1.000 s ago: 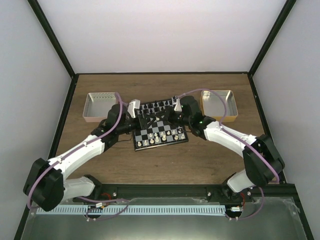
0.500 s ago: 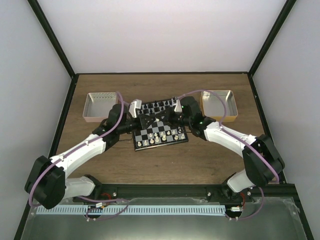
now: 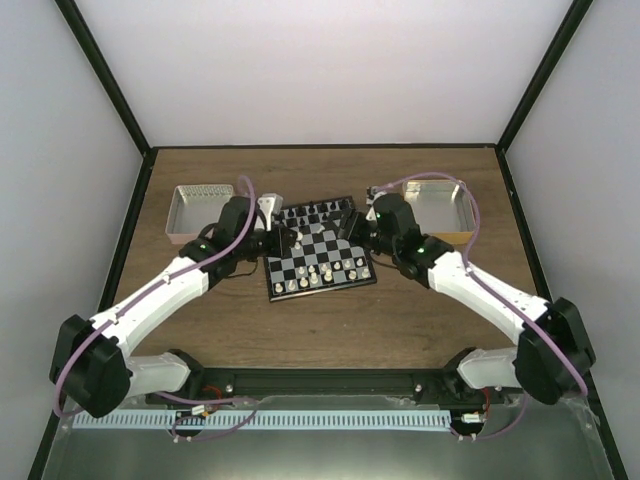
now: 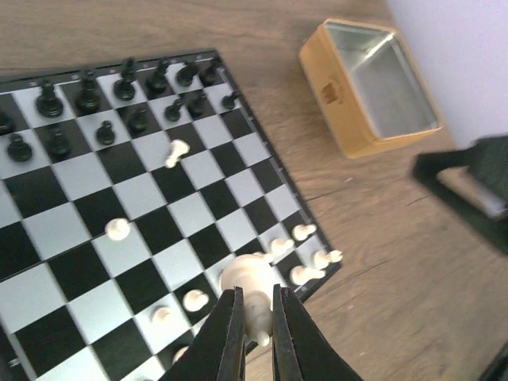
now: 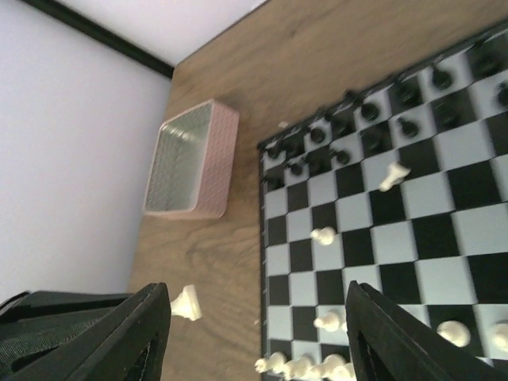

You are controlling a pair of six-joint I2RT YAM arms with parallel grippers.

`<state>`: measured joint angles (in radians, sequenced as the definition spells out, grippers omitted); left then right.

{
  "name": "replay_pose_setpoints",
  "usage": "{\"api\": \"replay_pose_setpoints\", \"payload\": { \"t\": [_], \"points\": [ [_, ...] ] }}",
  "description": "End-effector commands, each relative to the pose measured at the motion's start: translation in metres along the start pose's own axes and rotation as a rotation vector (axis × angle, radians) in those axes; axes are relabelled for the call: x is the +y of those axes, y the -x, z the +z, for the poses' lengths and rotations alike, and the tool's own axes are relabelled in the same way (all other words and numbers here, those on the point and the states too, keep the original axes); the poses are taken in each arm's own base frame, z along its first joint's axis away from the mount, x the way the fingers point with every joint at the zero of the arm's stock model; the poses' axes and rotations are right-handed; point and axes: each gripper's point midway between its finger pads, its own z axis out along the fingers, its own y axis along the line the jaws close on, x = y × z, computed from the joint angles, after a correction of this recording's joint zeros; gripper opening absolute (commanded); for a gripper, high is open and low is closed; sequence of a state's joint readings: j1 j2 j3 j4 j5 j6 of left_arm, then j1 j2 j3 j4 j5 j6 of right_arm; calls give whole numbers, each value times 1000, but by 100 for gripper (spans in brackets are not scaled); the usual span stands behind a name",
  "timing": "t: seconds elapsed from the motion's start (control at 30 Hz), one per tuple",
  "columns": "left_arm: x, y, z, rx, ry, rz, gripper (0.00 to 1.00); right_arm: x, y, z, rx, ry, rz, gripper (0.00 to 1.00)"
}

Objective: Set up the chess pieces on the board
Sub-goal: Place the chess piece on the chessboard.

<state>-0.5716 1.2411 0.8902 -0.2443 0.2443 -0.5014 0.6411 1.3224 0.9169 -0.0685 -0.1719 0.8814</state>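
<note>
The board [image 3: 340, 245] lies mid-table, with black figures along its far edge. Cream-white chess pieces [image 3: 320, 276] crowd its near edge. My left gripper [image 4: 257, 292] is shut on one cream-white piece [image 4: 248, 278], held above the board's left side. A lone white piece [image 4: 117, 228] stands mid-board and another [image 4: 176, 152] leans by the black pawns. My right gripper [image 5: 258, 317] hangs open over the board's right side, nothing between its fingers. One white piece [image 5: 186, 303] shows beside its left finger; I cannot tell what bears it.
A pink-sided metal tray [image 3: 198, 212] sits left of the board and a tan tray [image 3: 440, 205] sits to its right. Both arms reach in from the near edge and meet at the board. Wood shows all round the board.
The two grippers were together over the board's far half. The left one shut on a white piece, the right one opened and drew back rightwards, and the left pulled slightly left.
</note>
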Motion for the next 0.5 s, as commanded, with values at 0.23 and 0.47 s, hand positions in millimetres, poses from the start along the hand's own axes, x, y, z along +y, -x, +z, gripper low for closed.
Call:
{"api": "replay_pose_setpoints", "payload": {
  "t": [0.23,0.47],
  "points": [
    [28,-18,-3,189,258,162,6,-67,27,-64,-277,-333,-66,64],
    [-2,-19,15,218,259,254,6,-82,35,-94,-386,-407,-60,64]
  ]
}}
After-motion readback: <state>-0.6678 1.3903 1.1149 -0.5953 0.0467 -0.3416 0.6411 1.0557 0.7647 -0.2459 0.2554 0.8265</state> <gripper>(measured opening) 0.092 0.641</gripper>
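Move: The left hand already grips a white chess piece, about 15 cm above the board. The middle of the near white rows lies roughly 4 cm to its right, level fore and aft, 15 cm below. The standing pawn is about 8 cm ahead and 1 cm left, the fallen white piece some 13 cm ahead and 4 cm right. From the open right hand, the gripped piece is about 8 cm left and the white rows' middle 4 cm left, 17 cm down. Downward about 2.5 cm towards the near white rows, the left hand carries its piece, swinging 2 cm left and then back right, while the wrist rolls some 20 degrees so the fingers point more steeply down; its grip stays shut. The empty right hand, still open, pulls away about 10 cm to the right, turning clockwise. ##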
